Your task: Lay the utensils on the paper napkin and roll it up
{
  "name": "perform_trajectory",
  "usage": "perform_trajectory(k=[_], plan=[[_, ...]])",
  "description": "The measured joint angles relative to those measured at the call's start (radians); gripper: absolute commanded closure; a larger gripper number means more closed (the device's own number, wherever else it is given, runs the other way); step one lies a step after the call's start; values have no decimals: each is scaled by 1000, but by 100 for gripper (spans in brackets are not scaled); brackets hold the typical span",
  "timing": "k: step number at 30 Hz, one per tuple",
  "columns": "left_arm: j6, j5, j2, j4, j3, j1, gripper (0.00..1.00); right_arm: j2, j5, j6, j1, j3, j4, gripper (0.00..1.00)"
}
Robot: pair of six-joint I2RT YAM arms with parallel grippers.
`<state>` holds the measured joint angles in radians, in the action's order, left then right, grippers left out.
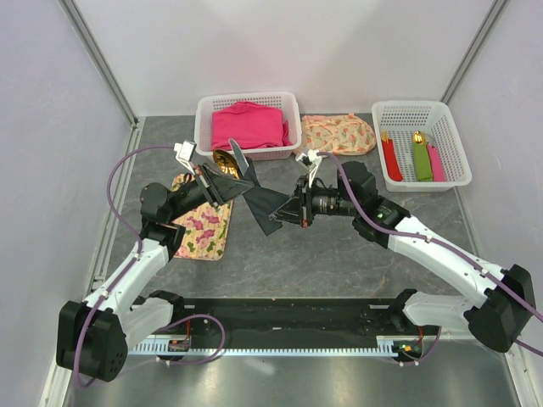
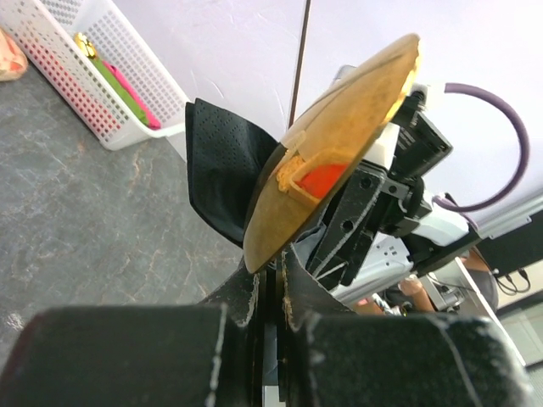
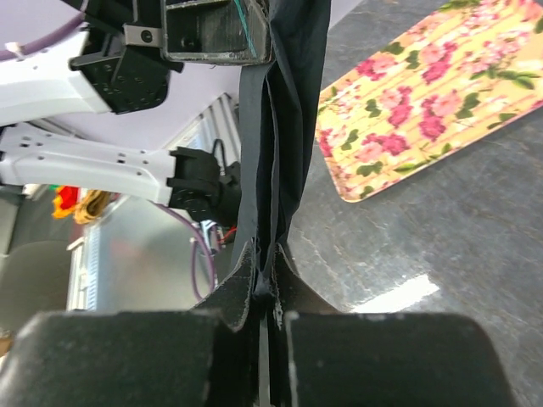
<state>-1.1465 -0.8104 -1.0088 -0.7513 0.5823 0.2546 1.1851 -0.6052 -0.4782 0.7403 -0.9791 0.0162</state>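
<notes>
The black paper napkin [image 1: 265, 206] hangs in the air between my two grippers, above the grey table. My left gripper [image 1: 227, 182] is shut on one end of it, where gold utensil heads [image 1: 225, 161] stick out. In the left wrist view a large gold utensil head [image 2: 339, 144] rises straight from the shut gripper [image 2: 271, 271], with the napkin [image 2: 221, 170] folded behind it. My right gripper [image 1: 287, 212] is shut on the napkin's other end. In the right wrist view the napkin [image 3: 284, 127] runs as a bunched strip from the right gripper [image 3: 270, 280] up to the left gripper's body.
A floral mat [image 1: 204, 229] lies under the left arm and shows in the right wrist view [image 3: 424, 102]. At the back stand a white basket [image 1: 204, 119] with a pink cloth [image 1: 248, 125], a second floral mat [image 1: 339, 133], and a white basket [image 1: 420, 114] holding red, green and pink rolls [image 1: 422, 157].
</notes>
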Motion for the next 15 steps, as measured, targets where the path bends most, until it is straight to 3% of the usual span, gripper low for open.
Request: perform_trajectory(k=[5,6,7,8,10,15], plan=[[-13,-23,-9,-6,0,0,98,-1,-66,-73,-15,55,-96,100],[-13,-28,-11,-6,0,0,98,-1,-75,-84,-17,64,-111,96],[-15,-32,-13,-6,0,0,98,-2,-78,-95,-18,73,-124,85],[-16,-36,-14,-6,0,0,98,-3,-79,-102,-18,79,-132,61],[-16,-38,-16,-6,0,0,98,-5,-76,-99,-21,81,-127,45],[-15,-25,-20,2,0,-8,98,-32,6,-39,-25,48,23,29]])
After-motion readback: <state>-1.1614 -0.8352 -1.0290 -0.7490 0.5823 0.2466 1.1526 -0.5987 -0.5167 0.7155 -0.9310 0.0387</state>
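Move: In the right fingertips the lower, loose end of the dark napkin is already pinched. From the right hand, the bundled part, gripped in the left hand, is about 7 cm ahead, 7 cm to the left and 4 cm higher. The spoon's bowl sticks out some 12 cm ahead and 11 cm left, 9 cm up; the floral mat lies about 21 cm left, level, 23 cm below. From the left hand, that loose end is roughly 7 cm back, 7 cm right and slightly lower. Drawing the napkin's loose end back about 1 cm with its fingers still shut, the right hand then opens them to well over half and lets go, sinking about 1.5 cm in all while easing forward again and 1 cm to its right, off the cloth's end. The left hand keeps its grip on the rolled utensils nearly in place. ##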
